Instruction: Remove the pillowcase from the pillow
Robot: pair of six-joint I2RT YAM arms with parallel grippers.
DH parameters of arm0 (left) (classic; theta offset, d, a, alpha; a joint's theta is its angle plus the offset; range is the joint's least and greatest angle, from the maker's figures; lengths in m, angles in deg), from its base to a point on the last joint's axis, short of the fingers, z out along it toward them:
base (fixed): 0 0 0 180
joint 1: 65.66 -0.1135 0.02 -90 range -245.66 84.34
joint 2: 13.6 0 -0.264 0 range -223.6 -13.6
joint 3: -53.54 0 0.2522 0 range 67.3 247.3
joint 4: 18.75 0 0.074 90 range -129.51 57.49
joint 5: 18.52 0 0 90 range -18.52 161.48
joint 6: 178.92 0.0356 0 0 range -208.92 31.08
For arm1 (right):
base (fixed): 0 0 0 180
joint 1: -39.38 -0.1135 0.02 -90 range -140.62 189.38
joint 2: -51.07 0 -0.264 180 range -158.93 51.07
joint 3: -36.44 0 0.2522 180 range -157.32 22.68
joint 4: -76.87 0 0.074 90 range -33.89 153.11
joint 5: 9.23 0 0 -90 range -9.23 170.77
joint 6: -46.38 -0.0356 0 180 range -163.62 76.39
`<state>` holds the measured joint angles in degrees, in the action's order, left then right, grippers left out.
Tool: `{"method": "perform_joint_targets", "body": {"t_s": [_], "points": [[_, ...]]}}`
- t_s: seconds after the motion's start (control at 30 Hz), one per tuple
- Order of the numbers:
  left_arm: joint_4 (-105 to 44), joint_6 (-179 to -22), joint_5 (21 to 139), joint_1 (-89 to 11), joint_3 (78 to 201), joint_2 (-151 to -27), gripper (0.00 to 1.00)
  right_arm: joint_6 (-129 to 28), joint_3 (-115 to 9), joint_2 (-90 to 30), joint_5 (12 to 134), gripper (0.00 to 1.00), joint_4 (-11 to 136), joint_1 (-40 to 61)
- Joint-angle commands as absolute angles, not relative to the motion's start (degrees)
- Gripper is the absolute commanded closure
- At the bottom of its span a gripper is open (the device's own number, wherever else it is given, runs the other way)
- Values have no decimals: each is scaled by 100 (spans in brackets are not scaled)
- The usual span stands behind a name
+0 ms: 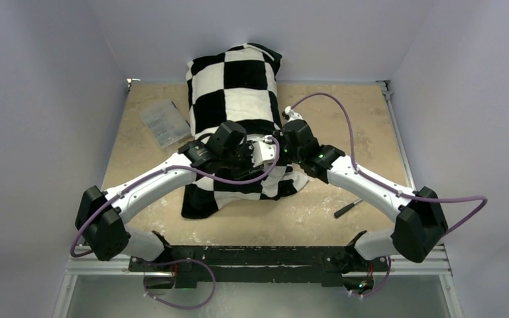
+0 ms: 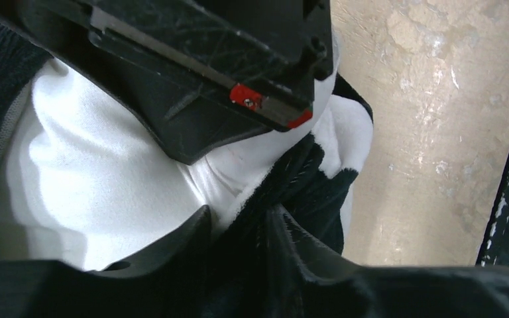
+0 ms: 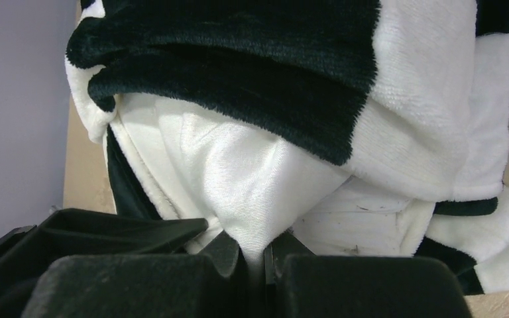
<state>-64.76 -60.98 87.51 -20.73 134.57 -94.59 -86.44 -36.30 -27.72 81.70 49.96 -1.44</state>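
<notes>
The black-and-white checkered pillowcase [image 1: 238, 86] lies lengthwise down the middle of the table, still around the pillow. Both grippers meet at its near, open end. In the right wrist view the pillow's shiny white fabric [image 3: 238, 172] bulges out from under the pillowcase's rolled-back edge [image 3: 252, 79], and my right gripper [image 3: 255, 255] is shut on a pinched peak of it. In the left wrist view my left gripper [image 2: 242, 222] has black plush pillowcase edge [image 2: 305, 185] bunched between its fingers, with the white pillow [image 2: 93, 179] beside them. From above, the left gripper [image 1: 245, 156] and right gripper [image 1: 280, 149] are almost touching.
A clear plastic box [image 1: 164, 122] lies on the tan table [image 1: 344, 119] left of the pillowcase. A dark pen-like tool [image 1: 348, 207] rests near the right arm. Grey walls close in the back and both sides. A black rail [image 1: 258, 255] runs along the near edge.
</notes>
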Motion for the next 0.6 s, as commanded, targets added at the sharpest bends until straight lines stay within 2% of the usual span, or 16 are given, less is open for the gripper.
{"method": "perform_joint_targets", "body": {"t_s": [0.0, 0.07, 0.23, 0.57], "points": [[-6918, -6504, 9099, -1911, 13070, -9245, 73, -8729, -4360, -2913, 8521, 100, 5390, -73], [-6915, -6644, 9256, -1900, 12898, -9146, 83, -8738, -4577, -2992, 8664, 100, 5386, -4], [-6869, -7035, 9507, -1831, 12558, -8910, 99, -8668, -5160, -3118, 8732, 100, 5440, 441], [-6730, -7605, 9499, -1772, 12187, -8645, 100, -8319, -6420, -3371, 8498, 100, 5434, 1427]]}}
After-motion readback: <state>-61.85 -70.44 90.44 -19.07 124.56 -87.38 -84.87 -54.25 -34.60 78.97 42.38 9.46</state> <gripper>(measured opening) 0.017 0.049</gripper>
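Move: The pillowcase's near black hem runs between the left fingers, already closing on it, about 1 cm to their right and 1 cm below. The right hand already pinches the white inner pillow; from it that hem lies roughly 5 cm back, 4 cm left and 3 cm below, the black upper rim some 6 cm ahead, 2 cm left and 2 cm below. The pillowcase's near corner spreads about 11 cm back and 15 cm left of the left hand, 10 cm lower. The near hem is pinched as the left fingers finish closing, then drawn back towards the robot about 5 cm, dipping some 3 cm before rising slightly. The inner pillow, still gripped by the right hand, is pulled away from that hem: forward about 8 cm, up 6 or 7, and a little right, the wrist turning slightly clockwise. ##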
